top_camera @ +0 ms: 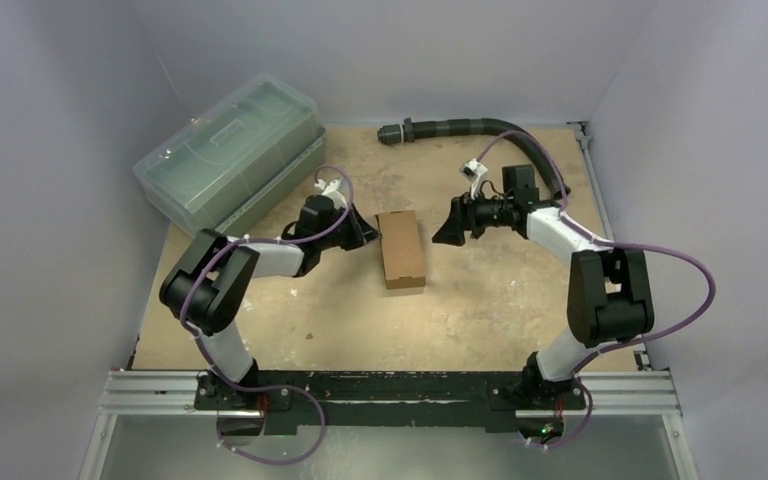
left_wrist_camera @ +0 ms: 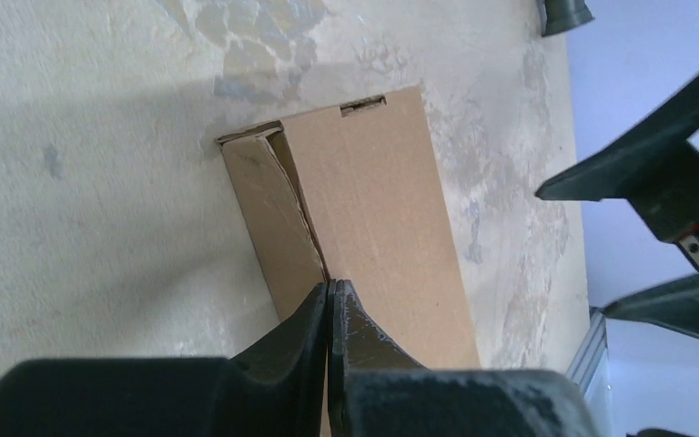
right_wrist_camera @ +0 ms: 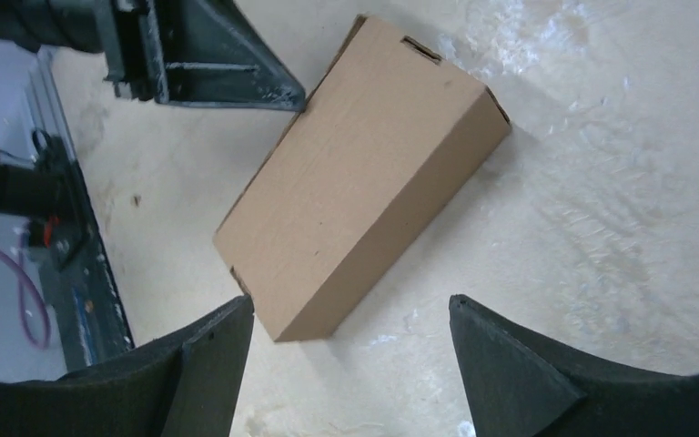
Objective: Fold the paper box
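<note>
The paper box [top_camera: 401,250] is a small brown carton lying flat in the middle of the table, its long side running front to back. In the left wrist view the paper box [left_wrist_camera: 373,209] shows a slot at its far end and a side panel gaping along a seam. My left gripper [left_wrist_camera: 330,287] is shut, fingertips pressed together right at that seam on the box's left edge [top_camera: 372,236]. My right gripper [right_wrist_camera: 350,309] stands open just right of the box [right_wrist_camera: 355,173], near its back corner and not touching it [top_camera: 445,228].
A large clear greenish lidded bin [top_camera: 230,150] sits at the back left, behind my left arm. A black corrugated hose [top_camera: 460,128] runs along the back edge to the right. White walls enclose the table; the metal rail [top_camera: 390,392] lies at the front.
</note>
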`<state>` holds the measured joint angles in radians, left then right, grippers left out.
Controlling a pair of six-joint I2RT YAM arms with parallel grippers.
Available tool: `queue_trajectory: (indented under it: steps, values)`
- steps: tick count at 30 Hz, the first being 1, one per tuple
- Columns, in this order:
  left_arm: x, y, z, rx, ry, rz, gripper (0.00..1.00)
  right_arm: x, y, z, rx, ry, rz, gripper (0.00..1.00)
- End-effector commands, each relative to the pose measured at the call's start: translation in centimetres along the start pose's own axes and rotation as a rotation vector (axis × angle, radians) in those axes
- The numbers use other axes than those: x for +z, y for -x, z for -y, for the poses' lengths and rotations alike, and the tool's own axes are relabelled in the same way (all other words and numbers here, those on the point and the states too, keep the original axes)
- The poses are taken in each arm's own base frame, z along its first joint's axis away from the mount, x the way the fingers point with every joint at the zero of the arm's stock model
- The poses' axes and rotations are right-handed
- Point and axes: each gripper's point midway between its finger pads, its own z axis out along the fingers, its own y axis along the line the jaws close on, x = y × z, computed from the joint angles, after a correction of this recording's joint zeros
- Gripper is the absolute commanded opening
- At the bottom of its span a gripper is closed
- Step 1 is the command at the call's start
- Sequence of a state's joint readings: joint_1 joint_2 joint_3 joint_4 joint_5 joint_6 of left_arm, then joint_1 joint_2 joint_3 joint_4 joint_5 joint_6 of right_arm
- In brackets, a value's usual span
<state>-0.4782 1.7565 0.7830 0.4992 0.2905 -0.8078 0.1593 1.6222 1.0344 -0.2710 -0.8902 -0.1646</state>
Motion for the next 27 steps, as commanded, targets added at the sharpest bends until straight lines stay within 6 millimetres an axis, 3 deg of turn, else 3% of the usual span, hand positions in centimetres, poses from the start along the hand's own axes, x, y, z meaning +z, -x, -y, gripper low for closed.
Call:
queue_trajectory:
  steps: [1,6,10,16,23,27]
  values:
    - [-1.4,-0.7,2.4,0.004,-0.132,-0.006,0.00,1.1,0.1,-1.0,0.161,0.066,0.110,0.81]
    - [-2.4,-1.6,3.5,-0.027,-0.198,-0.013,0.02,2.6,-1.8,0.2,0.257,0.072,0.071,0.77]
    - [-3.7,-1.3,4.6,-0.026,-0.233,0.003,0.27,3.2,-2.2,0.3,0.282,0.098,0.060,0.75]
    - [-5.8,-0.8,5.4,-0.036,-0.250,0.047,0.39,3.9,-3.0,0.3,0.326,0.140,0.038,0.69]
    - [-8.5,-1.8,3.0,-0.096,-0.184,0.122,0.56,4.6,-3.8,0.7,0.353,0.140,0.011,0.64]
    - [-9.9,-2.6,2.1,-0.135,-0.178,0.151,0.62,4.9,-4.4,0.7,0.373,0.156,-0.009,0.54]
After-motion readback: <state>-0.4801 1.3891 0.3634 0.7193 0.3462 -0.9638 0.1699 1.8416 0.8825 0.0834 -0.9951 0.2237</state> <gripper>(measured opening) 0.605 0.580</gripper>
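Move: The paper box lies with its middle about 4 cm to the right of the left hand, 3 cm back and 3 cm below. The shut left fingertips are already at the slightly open seam along its left long edge. From the open right hand, the box's right long edge is some 4 cm to the left, 3 cm back and 7 cm down. Its middle is about 8 cm left, 3 cm back and 8 cm down. Back along the box's left edge the left hand slides, nearly level at first with fingertips shut. It then lifts clear and opens past half, drifting left at the end, about 9 cm back in all. The right hand sinks some 7 cm and edges left to the box's right long edge, fingers tipping down about 20 degrees and closing partway, one tip coming to touch the edge. ##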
